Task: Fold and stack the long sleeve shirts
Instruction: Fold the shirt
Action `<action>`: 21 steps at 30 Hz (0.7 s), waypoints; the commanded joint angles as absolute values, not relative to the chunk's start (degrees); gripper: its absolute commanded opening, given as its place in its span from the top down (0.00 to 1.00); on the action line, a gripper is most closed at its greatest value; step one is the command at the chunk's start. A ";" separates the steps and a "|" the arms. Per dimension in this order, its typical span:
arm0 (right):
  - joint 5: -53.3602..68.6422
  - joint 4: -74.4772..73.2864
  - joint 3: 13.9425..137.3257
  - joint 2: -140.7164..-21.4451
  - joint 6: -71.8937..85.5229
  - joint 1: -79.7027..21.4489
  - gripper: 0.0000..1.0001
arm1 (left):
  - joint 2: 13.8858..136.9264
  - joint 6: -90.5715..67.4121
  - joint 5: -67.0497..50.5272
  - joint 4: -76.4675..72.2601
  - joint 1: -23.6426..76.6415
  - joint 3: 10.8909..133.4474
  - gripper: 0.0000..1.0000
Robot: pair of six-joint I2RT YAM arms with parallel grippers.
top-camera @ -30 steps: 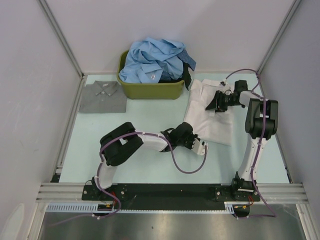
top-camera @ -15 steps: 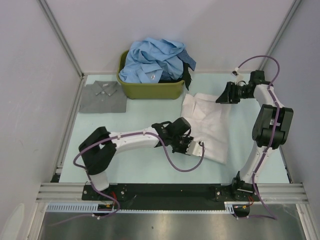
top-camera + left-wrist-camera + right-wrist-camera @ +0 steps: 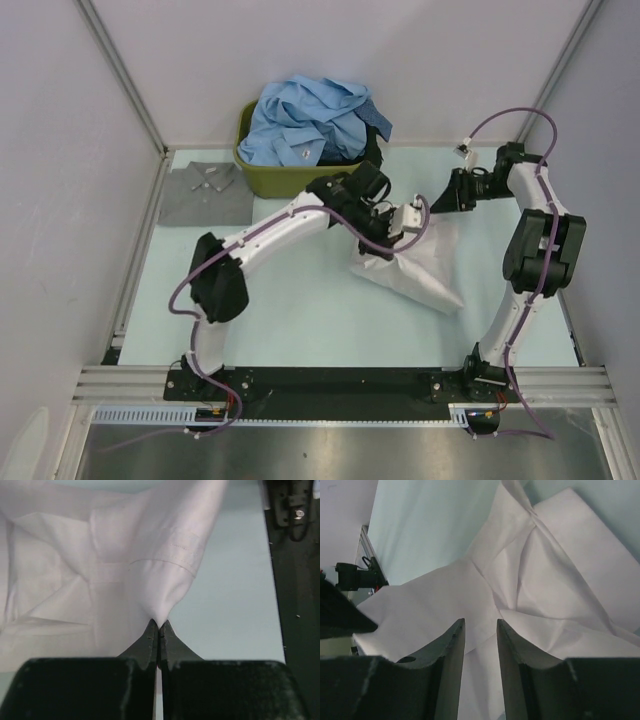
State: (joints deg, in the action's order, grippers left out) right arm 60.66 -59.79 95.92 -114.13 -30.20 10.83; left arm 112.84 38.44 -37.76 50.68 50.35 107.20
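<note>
The white long sleeve shirt lies crumpled on the table at centre right, and one edge of it is pulled up into a peak. My left gripper is shut on that raised edge; in the left wrist view the cloth hangs from the pinched jaws of my left gripper. My right gripper hovers at the shirt's far right corner. In the right wrist view my right gripper is open, with the white cloth spread below and nothing held.
An olive-green tub at the back holds several light blue shirts and a dark one hanging over its right side. A folded grey shirt lies at the back left. Grey walls close in both sides.
My left gripper has carried the shirt's near edge up and toward the back, folding the shirt over on itself. The right gripper's jaws opened wider, then narrowed again.
</note>
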 commanded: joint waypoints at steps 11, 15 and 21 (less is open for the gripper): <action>56.79 -63.46 106.17 -120.14 -29.54 13.71 0.41 | 134.82 27.87 -31.48 40.98 40.79 129.30 0.55; 52.83 -62.93 107.40 -119.71 -26.02 15.37 0.22 | 137.02 19.88 -26.37 35.69 37.28 131.82 0.36; 56.16 -68.29 99.45 -113.66 -23.74 16.70 0.00 | 130.09 0.49 -40.50 29.55 29.28 120.74 0.01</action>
State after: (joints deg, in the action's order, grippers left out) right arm 54.83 -64.18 105.23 -119.74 -26.17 16.56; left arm 137.08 16.05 -32.29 37.06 35.24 128.53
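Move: The left hand holds the shirt's near left edge up off the table. The far half of the shirt, where the edge is being taken, has its middle about 22 cm ahead, 6 cm to the right and 17 cm below. The shirt's near right corner is 3 cm ahead and 15 cm right; the green basket is about 39 cm ahead and 22 cm left. For the right hand, that far half lies 6 cm ahead, 7 cm left and 14 cm below. Forward in one quick sweep of about 20 cm, the left hand swings the pinched edge over the shirt, sinking some 7 cm on the way and turning about 30 degrees counter-clockwise; halfway along, its fingers start to open, letting go of the cloth above the table, and finish wide. The right hand, free above the shirt, sinks slightly, then draws off about 6 cm to the right, opening from partly open to nearly wide. ##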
